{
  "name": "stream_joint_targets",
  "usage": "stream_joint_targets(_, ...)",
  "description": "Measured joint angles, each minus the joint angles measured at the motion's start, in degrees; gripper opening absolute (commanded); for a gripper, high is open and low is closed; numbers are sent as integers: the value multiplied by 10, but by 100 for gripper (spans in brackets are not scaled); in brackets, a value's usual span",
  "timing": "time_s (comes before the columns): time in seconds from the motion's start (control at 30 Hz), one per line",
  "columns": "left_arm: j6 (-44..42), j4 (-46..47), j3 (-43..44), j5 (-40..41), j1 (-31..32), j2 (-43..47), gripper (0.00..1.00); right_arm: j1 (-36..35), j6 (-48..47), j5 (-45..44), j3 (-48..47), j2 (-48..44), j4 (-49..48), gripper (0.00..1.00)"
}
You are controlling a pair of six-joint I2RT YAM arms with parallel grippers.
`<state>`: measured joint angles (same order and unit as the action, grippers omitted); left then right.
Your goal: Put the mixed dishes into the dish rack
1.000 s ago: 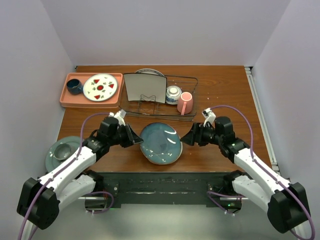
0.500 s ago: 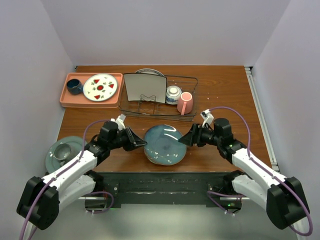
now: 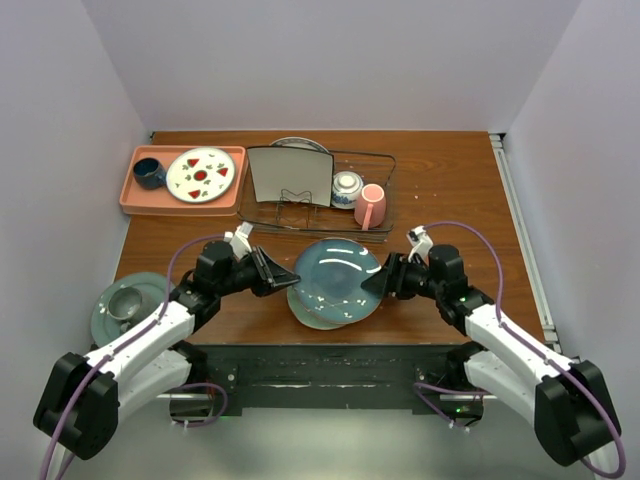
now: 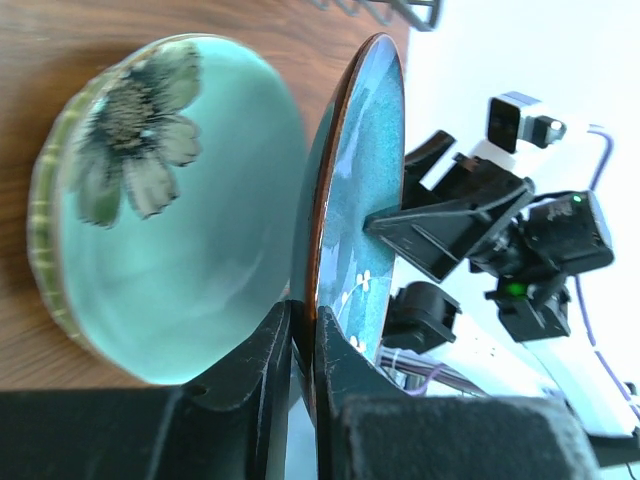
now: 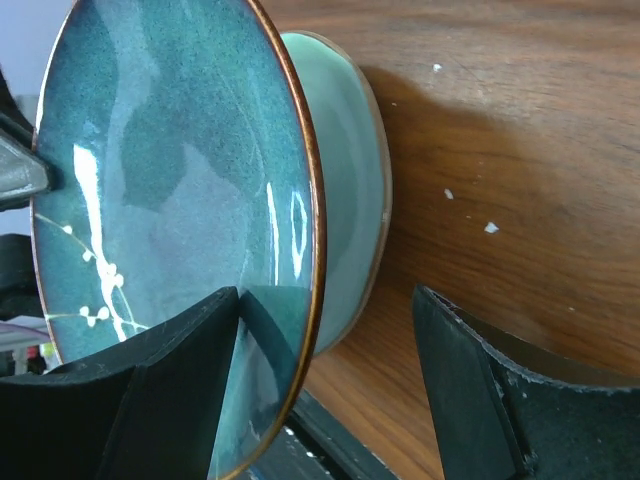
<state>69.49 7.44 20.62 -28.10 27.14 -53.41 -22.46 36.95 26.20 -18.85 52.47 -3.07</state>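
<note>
A teal-blue plate (image 3: 335, 272) with a brown rim stands tilted on edge at the table's middle, over a pale green round plate (image 3: 318, 318) with a flower print (image 4: 150, 210). My left gripper (image 3: 288, 283) is shut on the blue plate's left rim (image 4: 303, 320). My right gripper (image 3: 375, 280) is open and straddles the right rim (image 5: 325, 310), one finger against the plate's face (image 5: 170, 160). The dish rack (image 3: 389, 175) behind holds an upright white square plate (image 3: 288, 175), a round plate (image 3: 298, 144), a small patterned bowl (image 3: 347, 186) and a pink mug (image 3: 371, 205).
A salmon tray (image 3: 130, 195) at the back left carries a dark blue cup (image 3: 149, 173) and a white plate with red marks (image 3: 201, 175). A grey-green plate with a small bowl on it (image 3: 127, 305) sits at the near left. The table's near edge lies just below the plates.
The blue plate was already held tilted; now its left rim is raised further and it tilts on edge, shifted right, uncovering the green plate. Both grippers moved with it, and the right jaws narrowed slightly.
</note>
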Motion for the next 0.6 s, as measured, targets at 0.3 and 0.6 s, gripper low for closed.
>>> stream_joint_targets(0.3,4,42,-6,-22,0,-1,0,0,51,25,25,-26,-70,36)
stream_joint_targets(0.6,-34,67,-8,-32,0,-14,0,10,126,40,37,-70,-124,0)
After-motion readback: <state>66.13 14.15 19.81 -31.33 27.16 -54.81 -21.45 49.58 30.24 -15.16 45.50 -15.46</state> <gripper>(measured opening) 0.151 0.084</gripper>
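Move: The blue plate, already pinched by the left hand at its left rim, has its middle about 9 cm to that hand's right, 2 cm ahead and a couple below. From the right hand, which is open around its right rim, the middle is 8 cm left, 1 cm ahead, slightly above. The green plate lies on the table, 10 cm left, 3 cm ahead and 8 cm below; the pink mug stands straight ahead in the rack, about 23 cm out, slightly lower. The right fingers pinch the blue plate's right rim, closing from wide open to nearly shut while the hand rises about 5 cm, edges left towards the plate and rolls some 15 degrees, its left side lifting. The left hand keeps its pinch on the left rim, rising only about 1 cm with a slight wrist turn. ##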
